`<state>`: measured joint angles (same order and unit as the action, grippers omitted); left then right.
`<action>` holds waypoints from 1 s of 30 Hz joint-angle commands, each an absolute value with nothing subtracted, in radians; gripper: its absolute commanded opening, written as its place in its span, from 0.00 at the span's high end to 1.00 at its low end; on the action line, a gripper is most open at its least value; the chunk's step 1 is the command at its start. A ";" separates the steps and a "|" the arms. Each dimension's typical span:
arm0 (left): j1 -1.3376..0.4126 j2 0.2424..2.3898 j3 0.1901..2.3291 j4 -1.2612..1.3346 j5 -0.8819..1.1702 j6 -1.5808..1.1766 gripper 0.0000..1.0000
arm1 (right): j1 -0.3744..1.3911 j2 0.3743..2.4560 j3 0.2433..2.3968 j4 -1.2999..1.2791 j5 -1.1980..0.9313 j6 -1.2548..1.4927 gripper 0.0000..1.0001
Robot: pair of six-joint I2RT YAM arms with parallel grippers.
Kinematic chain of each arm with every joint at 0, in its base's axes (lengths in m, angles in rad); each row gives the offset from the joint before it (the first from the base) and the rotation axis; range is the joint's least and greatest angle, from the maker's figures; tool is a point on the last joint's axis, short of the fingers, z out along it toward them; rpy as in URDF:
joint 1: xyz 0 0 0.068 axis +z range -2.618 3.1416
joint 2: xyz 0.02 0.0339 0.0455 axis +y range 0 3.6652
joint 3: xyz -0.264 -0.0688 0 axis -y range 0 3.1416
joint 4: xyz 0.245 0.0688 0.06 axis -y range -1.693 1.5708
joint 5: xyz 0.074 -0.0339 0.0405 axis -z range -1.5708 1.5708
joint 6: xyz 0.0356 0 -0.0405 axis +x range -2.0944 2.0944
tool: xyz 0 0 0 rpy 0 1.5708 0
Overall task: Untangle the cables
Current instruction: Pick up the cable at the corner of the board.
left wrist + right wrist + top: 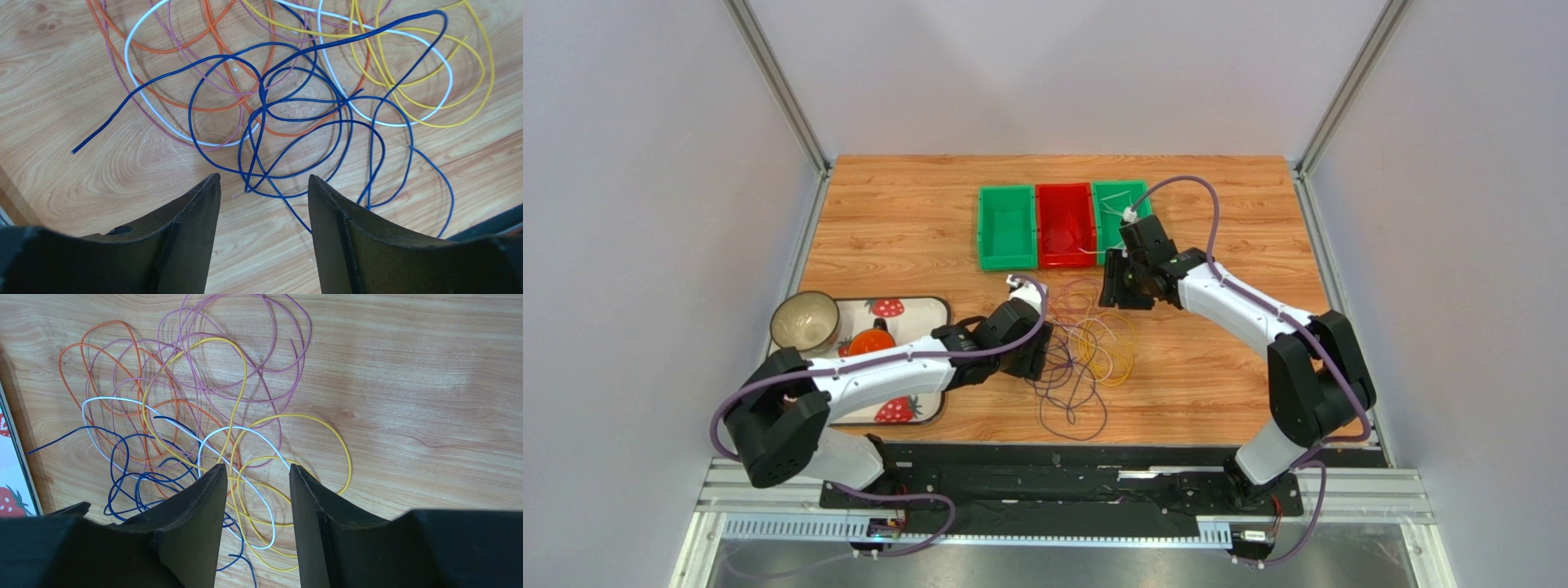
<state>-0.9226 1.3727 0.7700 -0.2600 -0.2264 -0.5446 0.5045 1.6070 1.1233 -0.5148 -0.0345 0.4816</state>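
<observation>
The cables (1085, 358) lie in a loose tangle on the wooden table between the two arms. In the left wrist view, blue loops (264, 110) cross over orange (212, 30), white (127, 58) and yellow (430, 124) ones. My left gripper (263, 179) is open just above the near edge of the blue loops, with only table and one blue strand in its gap. My right gripper (257, 467) is also open, hovering over yellow (348, 459) and white strands. Purple loops (307, 331), orange (61, 361) and blue (113, 471) spread beyond it. Neither gripper holds anything.
Behind the tangle stand three small bins in a row: green (983, 227), red (1065, 186) and green (1120, 186). At the left lies a strawberry-patterned tray (916, 312) with a bowl (805, 321) and an orange-red object (870, 343). The left arm reaches across it.
</observation>
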 commanded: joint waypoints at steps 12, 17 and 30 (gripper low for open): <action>-0.917 1.414 0.808 -0.248 -0.227 -0.529 0.94 | 0.502 1.617 1.163 -0.497 -0.026 0.472 0.54; -0.917 1.370 0.833 -0.307 -0.238 -0.515 1.00 | 0.502 1.612 1.161 -0.494 -0.028 0.476 0.54; -0.917 1.102 1.031 -0.564 -0.328 -0.446 1.00 | 0.502 1.606 1.160 -0.495 -0.035 0.477 0.55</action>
<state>-0.9211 1.1835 0.9463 -0.4721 -0.2718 -0.4953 0.5030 1.6115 1.1252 -0.5148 -0.0353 0.4816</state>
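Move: The blue cable's strand that I'm about to pinch lies directly under my open left fingers, some 2 cm below them. The orange cable lies about 8 cm ahead and 3 cm to the right, the white one roughly 6 cm ahead and 7 cm right, and the yellow loops 2 cm ahead and 12 cm right, all at that same low level. From my right hand, the blue strand is about 10 cm back, 11 cm left and 4 cm below. I lower my left hand another 2 cm onto the blue cable, shut the fingers completely and pinch one strand near the edge of its tangle. After a short stay down there I lift it nearly straight up, speeding up to about 12 cm, while the wrist tilts some 10 degrees so the fingers point a little more forward. ##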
